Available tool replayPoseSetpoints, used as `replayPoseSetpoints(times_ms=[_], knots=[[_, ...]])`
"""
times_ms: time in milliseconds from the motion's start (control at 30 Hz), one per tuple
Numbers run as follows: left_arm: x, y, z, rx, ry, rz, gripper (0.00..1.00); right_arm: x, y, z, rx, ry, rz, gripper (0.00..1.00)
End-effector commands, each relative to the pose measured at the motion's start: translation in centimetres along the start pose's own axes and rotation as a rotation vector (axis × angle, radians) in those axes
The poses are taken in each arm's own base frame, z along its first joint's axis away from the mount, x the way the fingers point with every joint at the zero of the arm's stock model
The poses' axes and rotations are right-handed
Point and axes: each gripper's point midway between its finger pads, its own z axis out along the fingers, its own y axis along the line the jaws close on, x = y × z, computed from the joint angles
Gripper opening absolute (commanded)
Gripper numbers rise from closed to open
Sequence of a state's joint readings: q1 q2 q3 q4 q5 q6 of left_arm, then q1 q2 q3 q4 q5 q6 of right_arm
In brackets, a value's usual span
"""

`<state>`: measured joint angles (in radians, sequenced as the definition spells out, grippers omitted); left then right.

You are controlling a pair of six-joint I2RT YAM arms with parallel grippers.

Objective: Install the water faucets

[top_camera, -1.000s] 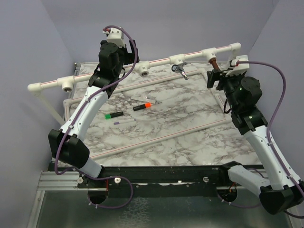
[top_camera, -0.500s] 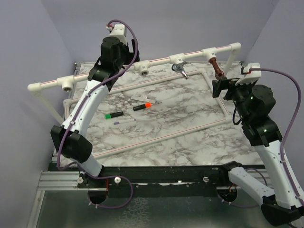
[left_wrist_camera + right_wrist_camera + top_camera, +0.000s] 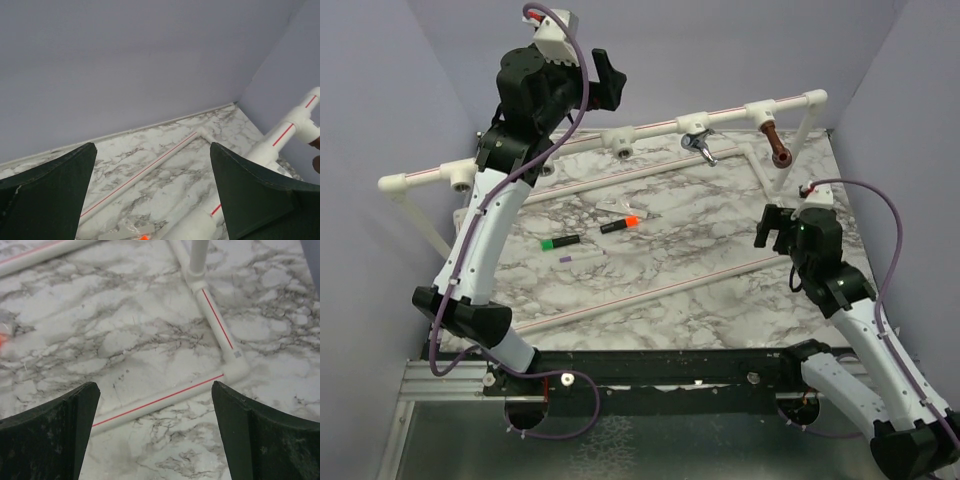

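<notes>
The copper-coloured water faucet hangs from the right tee of the raised white pipe. The chrome water faucet hangs from the tee beside it. My left gripper is held high above the pipe's middle, open and empty; its wrist view shows mostly the back wall between the fingers, with marble and white pipe below. My right gripper hovers open over the right side of the table, well short of the copper faucet, with nothing between its fingers.
Two bare tee fittings sit further left on the raised pipe. An orange-capped marker and a green-capped marker lie mid-table. A flat white pipe frame runs along the marble under my right gripper.
My right gripper opened wide, left the copper faucet and drew back toward the near side. My left arm rose from beside the pipe to well above it.
</notes>
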<state>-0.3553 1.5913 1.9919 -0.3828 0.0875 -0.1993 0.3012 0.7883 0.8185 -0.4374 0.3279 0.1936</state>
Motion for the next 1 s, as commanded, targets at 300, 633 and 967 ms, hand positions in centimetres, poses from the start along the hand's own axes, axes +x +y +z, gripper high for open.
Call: replayPoseSetpoints(times_ms=[300, 633, 967], knots=[[-2.1, -7.3, -6.7, 0.359, -0.061, -0.102, 0.97, 6.7, -0.6, 6.9, 0.111, 0.062, -0.033, 1.00], [3.1, -6.8, -9.1, 0.348, 0.024, -0.095, 0.97, 6.6, -2.0, 9.2, 0.164, -0.179, -0.139, 1.00], [3.5, -7.8, -11.9, 0.281, 0.028, 0.068, 0.97, 8.0, -4.6, 11.6, 0.285, -0.325, -0.120, 1.00]])
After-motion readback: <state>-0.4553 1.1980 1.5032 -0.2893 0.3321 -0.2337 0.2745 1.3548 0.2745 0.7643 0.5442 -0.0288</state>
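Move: Both hands are empty and clear of the pipework. The brown faucet hangs roughly 9 cm ahead of the right hand, 3 cm to its left and 15 cm above it. The chrome faucet is about 8 cm ahead, 12 cm left and equally high. The base-pipe corner lies some 7 cm ahead of the right hand, 10 cm right and 23 cm below. From the left hand the brown faucet is about 21 cm right, 6 cm back and 10 cm lower. Touching nothing, the right hand keeps dropping away from the brown faucet towards the corner of the base pipes, about 16 cm down while easing forward and slightly right, rolling some 15 degrees right side down. The left hand draws back about 13 cm, arching slightly up and then down, and turns roughly 20 degrees clockwise. Both grippers stay wide open. ##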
